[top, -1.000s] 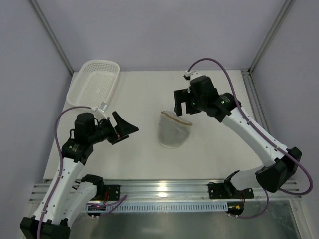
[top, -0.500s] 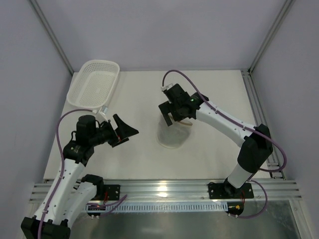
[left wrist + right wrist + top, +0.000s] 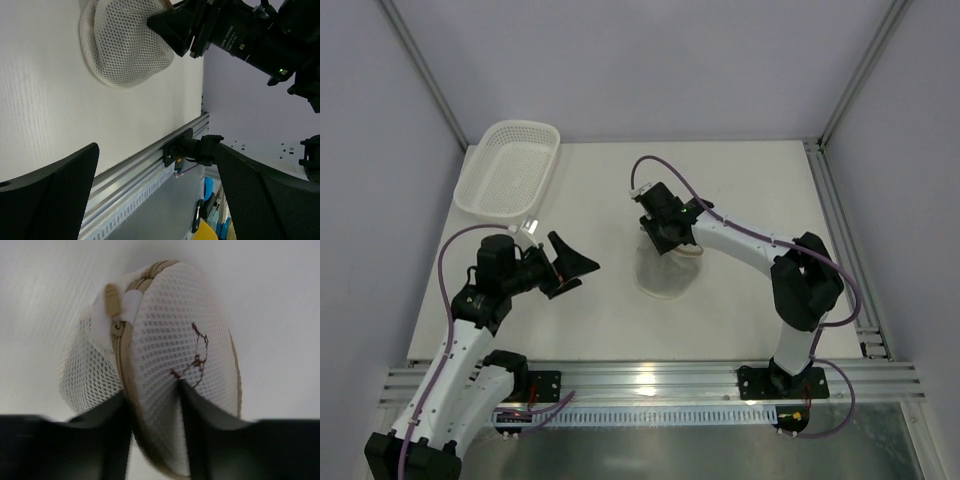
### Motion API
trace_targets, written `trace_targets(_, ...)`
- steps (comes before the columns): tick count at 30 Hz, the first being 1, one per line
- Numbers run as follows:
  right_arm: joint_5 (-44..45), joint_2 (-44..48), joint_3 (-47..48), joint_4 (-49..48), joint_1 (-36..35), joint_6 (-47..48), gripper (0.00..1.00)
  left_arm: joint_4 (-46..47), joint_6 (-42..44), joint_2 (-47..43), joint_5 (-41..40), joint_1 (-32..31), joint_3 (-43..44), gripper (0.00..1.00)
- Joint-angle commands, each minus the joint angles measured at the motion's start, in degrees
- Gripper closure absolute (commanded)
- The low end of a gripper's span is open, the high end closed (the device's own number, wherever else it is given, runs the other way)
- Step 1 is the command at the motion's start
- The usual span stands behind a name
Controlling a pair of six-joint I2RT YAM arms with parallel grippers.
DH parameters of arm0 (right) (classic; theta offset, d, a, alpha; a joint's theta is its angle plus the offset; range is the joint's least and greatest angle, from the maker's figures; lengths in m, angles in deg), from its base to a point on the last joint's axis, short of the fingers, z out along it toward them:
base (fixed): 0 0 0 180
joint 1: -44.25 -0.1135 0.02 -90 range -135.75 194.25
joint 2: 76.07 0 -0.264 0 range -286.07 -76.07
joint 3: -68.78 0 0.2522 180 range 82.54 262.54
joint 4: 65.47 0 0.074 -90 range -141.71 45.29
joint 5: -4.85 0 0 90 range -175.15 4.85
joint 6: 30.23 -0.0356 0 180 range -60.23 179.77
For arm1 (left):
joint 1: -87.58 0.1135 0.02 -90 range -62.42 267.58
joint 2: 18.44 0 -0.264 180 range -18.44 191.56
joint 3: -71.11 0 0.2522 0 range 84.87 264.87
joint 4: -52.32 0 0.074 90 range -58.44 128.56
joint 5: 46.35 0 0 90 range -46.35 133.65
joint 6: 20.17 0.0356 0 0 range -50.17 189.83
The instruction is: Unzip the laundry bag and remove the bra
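Observation:
The laundry bag (image 3: 666, 270) is a white mesh pouch with a tan zipper rim, standing on edge mid-table. My right gripper (image 3: 660, 236) is at its top. In the right wrist view the right gripper (image 3: 152, 390) is shut on the laundry bag (image 3: 170, 335): one finger lies against the zipper rim and the other dents the mesh. The tan zipper pull (image 3: 112, 299) sits at the upper left, with the zipper closed. A dark red thread-like mark (image 3: 197, 357) shows on the mesh; the bra is hidden. My left gripper (image 3: 575, 264) hangs open to the bag's left, empty (image 3: 156, 150), with the laundry bag (image 3: 120, 47) ahead.
A white perforated basket (image 3: 507, 168) stands at the table's back left. An aluminium rail (image 3: 650, 380) runs along the near edge. The right arm (image 3: 750, 240) stretches across the table from the right.
The right arm swung left and down from behind the bag onto its top, and its jaws closed in on the rim. The left arm barely moved.

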Motion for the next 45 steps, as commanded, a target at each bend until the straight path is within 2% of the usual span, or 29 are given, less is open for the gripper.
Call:
trace_targets(1,1.9,-0.1,-1.8,-7.4,-0.3,0.5,0.75,3.8,-1.2,-0.4,2.1,0.3,-0.4,0.01)
trace_targets(2,2.8,0.3,-2.2,-7.8,-0.3,0.5,0.90,3.9,-1.2,-0.5,2.1,0.3,-0.5,0.00)
trace_targets(3,2.5,0.6,-2.6,-7.8,-0.3,1.3,0.96,4.0,-1.3,-0.5,2.0,0.3,-0.6,0.01)
trace_targets(8,-6.8,7.4,-8.6,-8.4,-0.3,6.5,0.96,4.8,-1.9,-0.5,1.1,0.3,-1.3,0.01)
trace_targets(11,-13.1,15.6,-15.7,-11.5,-0.5,10.5,0.96,6.5,-3.4,0.5,0.7,0.3,-1.5,0.01)
trace_targets(14,-15.5,27.5,-24.8,-17.5,-1.6,14.7,0.96,8.0,-5.3,3.7,2.6,0.3,-1.2,0.01)
trace_targets(17,-17.3,40.8,-33.2,-23.3,-4.0,19.1,0.96,13.9,-10.2,9.1,7.6,0.3,-1.8,0.01)
trace_targets(19,-20.3,49.9,-38.1,-26.5,-5.0,21.0,0.96,23.7,-14.8,13.6,10.9,0.3,-2.9,0.01)
trace_targets(20,-21.3,52.5,-39.3,-27.1,-5.0,22.3,0.96,28.1,-20.8,15.2,14.1,0.1,-3.5,0.00)
trace_targets(21,-22.1,54.6,-40.4,-26.8,-5.1,22.8,0.97,36.3,-23.7,16.6,15.5,0.0,-4.2,0.00)
trace_targets(22,-22.4,56.0,-40.1,-25.6,-5.2,23.0,0.96,39.0,-26.3,18.1,16.4,-0.1,-4.1,0.01)
trace_targets(23,-23.1,57.0,-39.8,-24.2,-5.3,23.3,0.96,40.8,-30.3,20.5,18.6,-0.8,-3.6,0.00)
trace_targets(26,-23.4,56.2,-37.9,-19.6,-6.1,24.4,0.97,43.1,-34.4,23.3,20.0,-3.8,0.7,0.01)
trace_targets(31,-19.4,54.9,-37.1,-19.2,-9.8,26.6,0.96,35.8,-33.9,21.9,18.7,-5.9,7.7,0.01)
trace_targets(34,-15.2,53.2,-36.3,-18.5,-12.7,28.0,0.97,32.1,-34.3,20.5,18.1,-6.0,8.9,0.01)
trace_targets(39,-10.2,52.4,-36.6,-20.1,-16.1,28.6,0.96,13.4,-24.6,21.0,16.2,-6.3,10.6,0.01)
trace_targets(45,-4.9,51.1,-36.4,-20.7,-17.6,29.6,0.96,3.2,-20.3,19.5,13.5,-6.6,10.1,0.00)
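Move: The right hand, partly closed, is down over the laundry bag's zipped edge, with the bag's middle about 4 cm back, straight in line sideways and some 2 cm below. The zipper pull lies roughly 4 cm ahead and 5 cm left of this hand, about level in height. From the left hand, the laundry bag is around 9 cm ahead, 19 cm right and 12 cm below. Right hand pinches the zipped edge, draws it back about 15 cm and up, turning counter-clockwise; open left hand nears. ##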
